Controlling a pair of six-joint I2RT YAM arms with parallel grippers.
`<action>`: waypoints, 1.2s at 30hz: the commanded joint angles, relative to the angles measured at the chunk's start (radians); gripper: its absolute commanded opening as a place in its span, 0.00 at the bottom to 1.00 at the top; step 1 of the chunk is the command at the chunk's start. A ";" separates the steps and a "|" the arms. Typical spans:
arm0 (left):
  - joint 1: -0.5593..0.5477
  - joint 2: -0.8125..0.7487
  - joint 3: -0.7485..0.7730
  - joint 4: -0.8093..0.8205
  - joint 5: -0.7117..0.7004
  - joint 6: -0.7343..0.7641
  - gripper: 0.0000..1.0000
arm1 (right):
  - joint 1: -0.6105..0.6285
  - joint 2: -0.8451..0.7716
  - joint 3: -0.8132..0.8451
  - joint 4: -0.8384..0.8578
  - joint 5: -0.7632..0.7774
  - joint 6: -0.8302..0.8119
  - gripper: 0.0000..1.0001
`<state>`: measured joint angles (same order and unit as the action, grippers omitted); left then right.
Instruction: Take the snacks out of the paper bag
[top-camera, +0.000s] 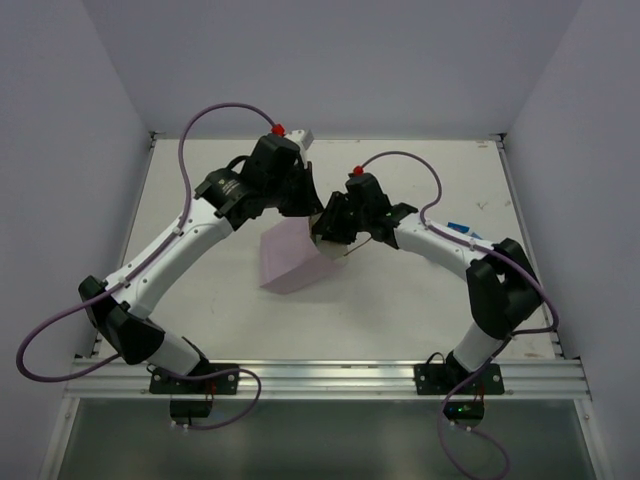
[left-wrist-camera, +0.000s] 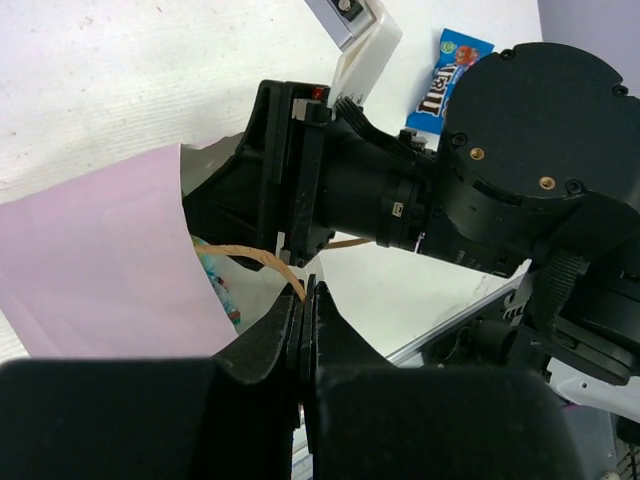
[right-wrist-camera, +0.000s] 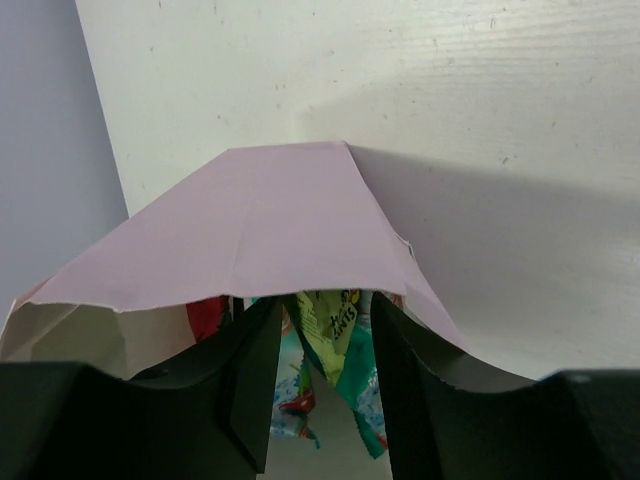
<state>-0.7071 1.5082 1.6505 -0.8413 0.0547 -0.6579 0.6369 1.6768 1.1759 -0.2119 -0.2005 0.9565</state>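
The pale lilac paper bag (top-camera: 292, 258) lies tipped at the table's middle, its mouth facing the right arm. My left gripper (left-wrist-camera: 307, 290) is shut on the bag's brown cord handle (left-wrist-camera: 250, 256) at the rim and holds the mouth up. My right gripper (right-wrist-camera: 322, 330) is open with both fingers inside the mouth, on either side of a light green packet (right-wrist-camera: 335, 318). Teal packets (right-wrist-camera: 290, 400) and a red one (right-wrist-camera: 205, 318) lie deeper in the bag (right-wrist-camera: 250, 230). A blue packet (left-wrist-camera: 447, 80) lies on the table outside the bag, just behind the right arm's forearm in the top view (top-camera: 457, 228).
The right arm's wrist (left-wrist-camera: 520, 150) crowds close to my left gripper. Grey walls close the table on three sides. A metal rail (top-camera: 330, 375) runs along the near edge. Bare white table (top-camera: 200, 330) lies left and in front of the bag.
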 joint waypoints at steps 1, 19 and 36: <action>0.006 -0.037 0.034 0.005 0.030 0.020 0.00 | 0.006 0.027 0.024 0.071 -0.003 -0.025 0.44; 0.011 -0.081 -0.063 0.025 0.016 0.024 0.00 | 0.044 -0.038 0.123 -0.050 0.081 -0.061 0.00; 0.069 -0.193 -0.251 0.100 0.000 0.050 0.00 | -0.128 -0.385 0.340 -0.576 0.241 -0.142 0.00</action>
<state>-0.6487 1.3582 1.4082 -0.7830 0.0589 -0.6346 0.6285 1.3796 1.4921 -0.6643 -0.0086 0.8322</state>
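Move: The right hand's open fingers are already in the bag's mouth, the green snack about 2 cm ahead, 2 cm left and 3 cm below them. The red-and-green snacks lie beside it, some 3 cm ahead of that hand, level sideways and 4 cm lower. The left hand already holds a handle; from it the green snack is about 6 cm ahead, 2 cm left and 18 cm down, the bag's middle 2 cm ahead, 5 cm left, 20 cm down. Right hand pinches the green snack, lifts it about 18 cm, veering right; left keeps the handle, sinking leftward. ##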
